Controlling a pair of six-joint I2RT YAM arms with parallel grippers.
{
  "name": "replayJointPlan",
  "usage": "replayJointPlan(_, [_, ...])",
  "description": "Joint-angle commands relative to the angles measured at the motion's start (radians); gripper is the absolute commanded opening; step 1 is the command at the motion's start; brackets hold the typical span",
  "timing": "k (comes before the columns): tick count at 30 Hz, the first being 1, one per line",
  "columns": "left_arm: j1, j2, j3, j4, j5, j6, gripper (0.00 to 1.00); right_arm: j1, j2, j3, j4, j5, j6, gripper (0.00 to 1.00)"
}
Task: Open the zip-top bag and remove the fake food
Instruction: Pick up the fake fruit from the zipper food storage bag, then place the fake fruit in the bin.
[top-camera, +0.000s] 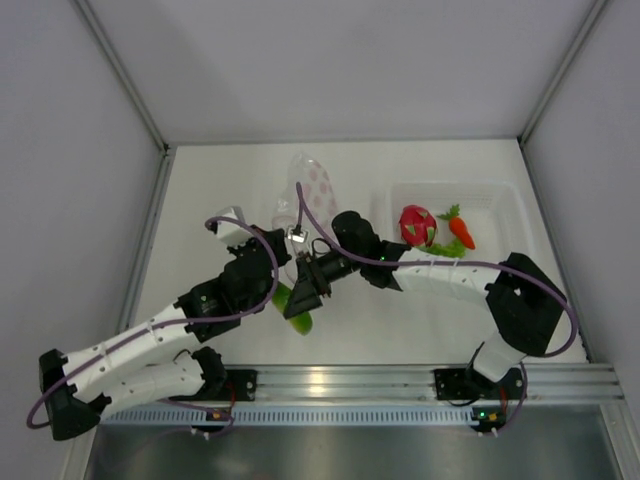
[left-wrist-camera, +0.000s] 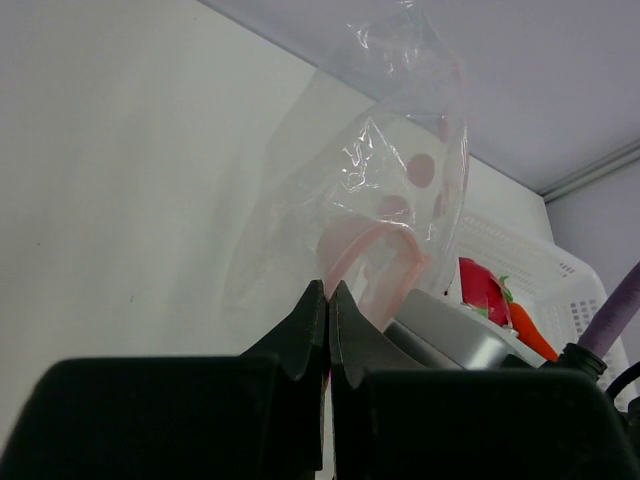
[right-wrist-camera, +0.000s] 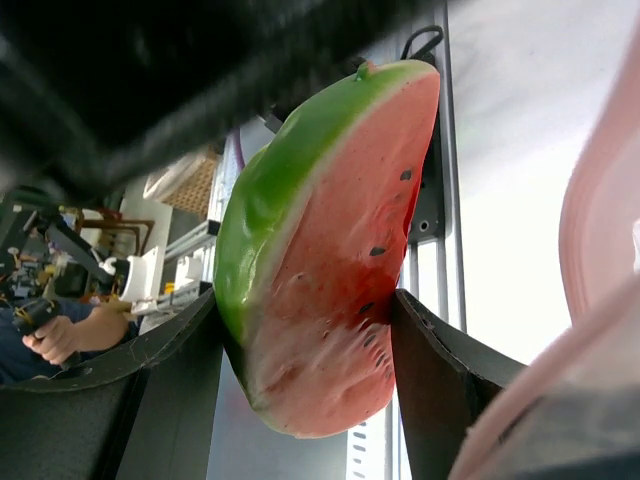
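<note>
The zip-top bag (top-camera: 306, 188) is clear with pink dots and hangs from my left gripper at centre. Its pinkish zip strip (left-wrist-camera: 372, 256) curls just beyond my left gripper (left-wrist-camera: 328, 292), whose jaws are pressed together on the rim of the bag's open mouth. My right gripper (right-wrist-camera: 305, 340) is shut on a melon slice (right-wrist-camera: 320, 250) with a green rind and red flesh, held off the table just in front of the bag. From above, the slice (top-camera: 298, 318) shows green under the right gripper (top-camera: 303, 292), close beside the left gripper (top-camera: 288, 247).
A white tub (top-camera: 500, 195) sits at the right. It holds a magenta dragon fruit (top-camera: 417, 225), an orange carrot-like piece (top-camera: 462, 233) and green leaves (top-camera: 440, 248). The aluminium rail (top-camera: 350, 380) runs along the near edge. Grey walls enclose the table.
</note>
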Motion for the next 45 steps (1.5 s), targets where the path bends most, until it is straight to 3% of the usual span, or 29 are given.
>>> replayJointPlan(1, [0.005,0.022,0.03,0.038,0.039,-0.038,0.0,0.003,0.026,0.076,-0.09,-0.054,-0.127,0.17])
replayJointPlan(7, [0.008,0.059,0.015,0.038,0.031,-0.061,0.0,0.01,0.008,0.084,-0.118,-0.153,-0.219,0.17])
replayJointPlan(18, [0.125,0.084,-0.04,0.038,0.09,-0.149,0.0,0.047,-0.141,-0.11,-0.004,-0.242,-0.27,0.18])
replayJointPlan(28, [0.177,0.067,-0.051,-0.024,0.05,-0.271,0.0,0.124,-0.19,-0.119,-0.095,-0.276,-0.383,0.18])
replayJointPlan(45, [0.252,0.183,0.035,-0.082,0.074,-0.251,0.0,0.211,-0.174,-0.062,-0.277,-0.242,-0.524,0.17])
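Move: Holding the watermelon slice, the right hand has the white basket about 30 cm ahead, 42 cm to its right and 18 cm below; the dragon fruit in the basket is some 30 cm ahead and 32 cm to the right of this hand. From the left hand, its fingers already shut on the bag's edge, the basket lies roughly 14 cm ahead, 43 cm right and 24 cm down; the bag's body is about 11 cm ahead, 3 cm right and 12 cm lower. Drawing back towards the bases and away from the bag, the right hand carries the watermelon slice about 12 cm, drifting some 5 cm right and swinging counter-clockwise by about 30 degrees, its grip kept. Meanwhile the left hand keeps its pinch on the bag's edge, sinking first, then also going forward and left, its fingers tipping slightly down. ##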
